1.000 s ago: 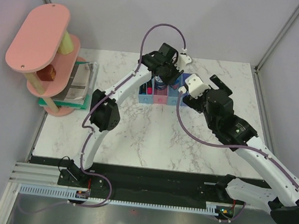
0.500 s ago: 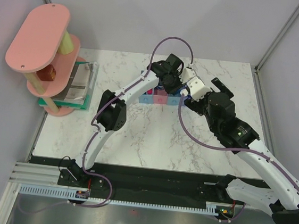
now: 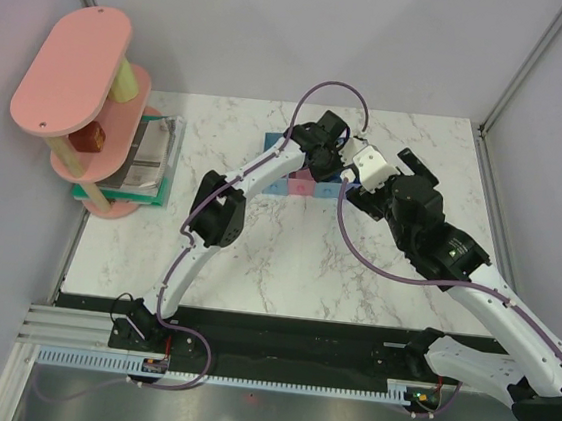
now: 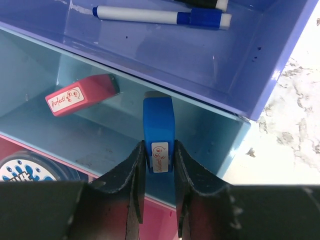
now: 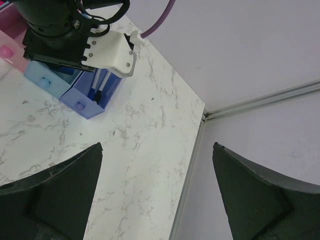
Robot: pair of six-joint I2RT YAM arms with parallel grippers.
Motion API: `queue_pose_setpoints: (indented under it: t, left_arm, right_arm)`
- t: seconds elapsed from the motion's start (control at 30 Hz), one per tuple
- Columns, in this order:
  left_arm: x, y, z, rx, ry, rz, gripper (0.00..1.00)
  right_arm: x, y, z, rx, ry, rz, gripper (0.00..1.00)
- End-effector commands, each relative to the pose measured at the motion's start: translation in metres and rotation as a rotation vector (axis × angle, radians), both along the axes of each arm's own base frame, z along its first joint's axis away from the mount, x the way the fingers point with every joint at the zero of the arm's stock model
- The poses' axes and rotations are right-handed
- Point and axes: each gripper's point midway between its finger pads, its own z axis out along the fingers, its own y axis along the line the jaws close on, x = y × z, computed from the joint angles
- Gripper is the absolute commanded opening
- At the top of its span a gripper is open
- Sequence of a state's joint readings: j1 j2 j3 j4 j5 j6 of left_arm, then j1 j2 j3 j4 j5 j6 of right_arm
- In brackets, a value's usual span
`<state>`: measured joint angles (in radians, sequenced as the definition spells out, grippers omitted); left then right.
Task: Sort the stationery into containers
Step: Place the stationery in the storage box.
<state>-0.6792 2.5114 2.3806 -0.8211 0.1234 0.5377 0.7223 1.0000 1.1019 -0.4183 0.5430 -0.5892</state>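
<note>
My left gripper (image 4: 159, 157) is shut on a blue wedge block (image 4: 158, 125) with a small white label. It holds the block upright inside the light blue bin (image 4: 215, 132), near that bin's right end. A pink stamp (image 4: 80, 95) lies further left in the same bin. The purple-blue bin (image 4: 200, 55) beyond holds a marker with a blue cap (image 4: 160, 16). A round blue roll (image 4: 27, 169) sits in the pink bin (image 4: 160, 220). In the top view the left gripper (image 3: 325, 157) covers the row of containers (image 3: 299, 185). My right gripper (image 5: 157, 170) hangs open over bare table, right of the bins.
A pink tiered shelf tower (image 3: 79, 74) stands at the far left, with a flat stack (image 3: 151, 157) beside its base. A metal frame rail (image 5: 195, 150) marks the table's right edge against the wall. Both arms crowd the space around the bins.
My left gripper has moved down into the light blue bin, still shut on the blue block. The right arm has barely shifted.
</note>
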Motion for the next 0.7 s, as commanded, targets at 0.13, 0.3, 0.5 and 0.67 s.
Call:
queue_pose_setpoints:
  t: [0.13, 0.3, 0.5, 0.67]
  left_arm:
    - [0.010, -0.002, -0.006, 0.034, -0.045, -0.019, 0.41]
    - [0.011, -0.002, -0.008, 0.032, -0.043, -0.008, 0.59]
    - [0.013, -0.001, -0.006, 0.034, -0.053, 0.005, 0.63]
    - [0.013, 0.000, 0.016, -0.001, -0.068, 0.041, 0.63]
  right_arm:
    - [-0.004, -0.002, 0.002, 0.039, -0.005, -0.001, 0.98]
    - [-0.004, -0.002, 0.001, 0.043, -0.004, 0.001, 0.98]
    - [-0.004, -0.001, -0.001, 0.041, 0.000, 0.005, 0.98]
    - [-0.003, -0.001, -0.001, 0.033, 0.003, 0.003, 0.98]
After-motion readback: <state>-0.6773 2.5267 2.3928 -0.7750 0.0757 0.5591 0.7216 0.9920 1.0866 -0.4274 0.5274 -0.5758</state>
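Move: The left hand holds the blue block just over its spot on the light-blue compartment's floor, which is about 2 cm below, 1 cm ahead and 1 cm to the right. The pink block lies in the same compartment, some 6 cm ahead and 1 cm left. The blue-capped marker lies about 5 cm ahead and 7 cm right, the round blue piece about 4 cm ahead and 7 cm left. From the right hand that spot is roughly 16 cm ahead, 14 cm left and 27 cm down. The left hand lets go of the blue block low inside the light-blue compartment, its fingers opening from about a third to nearly two thirds. As they open it eases about 1.5 cm forward, the fingertips swinging barely 5 degrees forward, then stays there at almost the same height with both fingers clear of the block. ##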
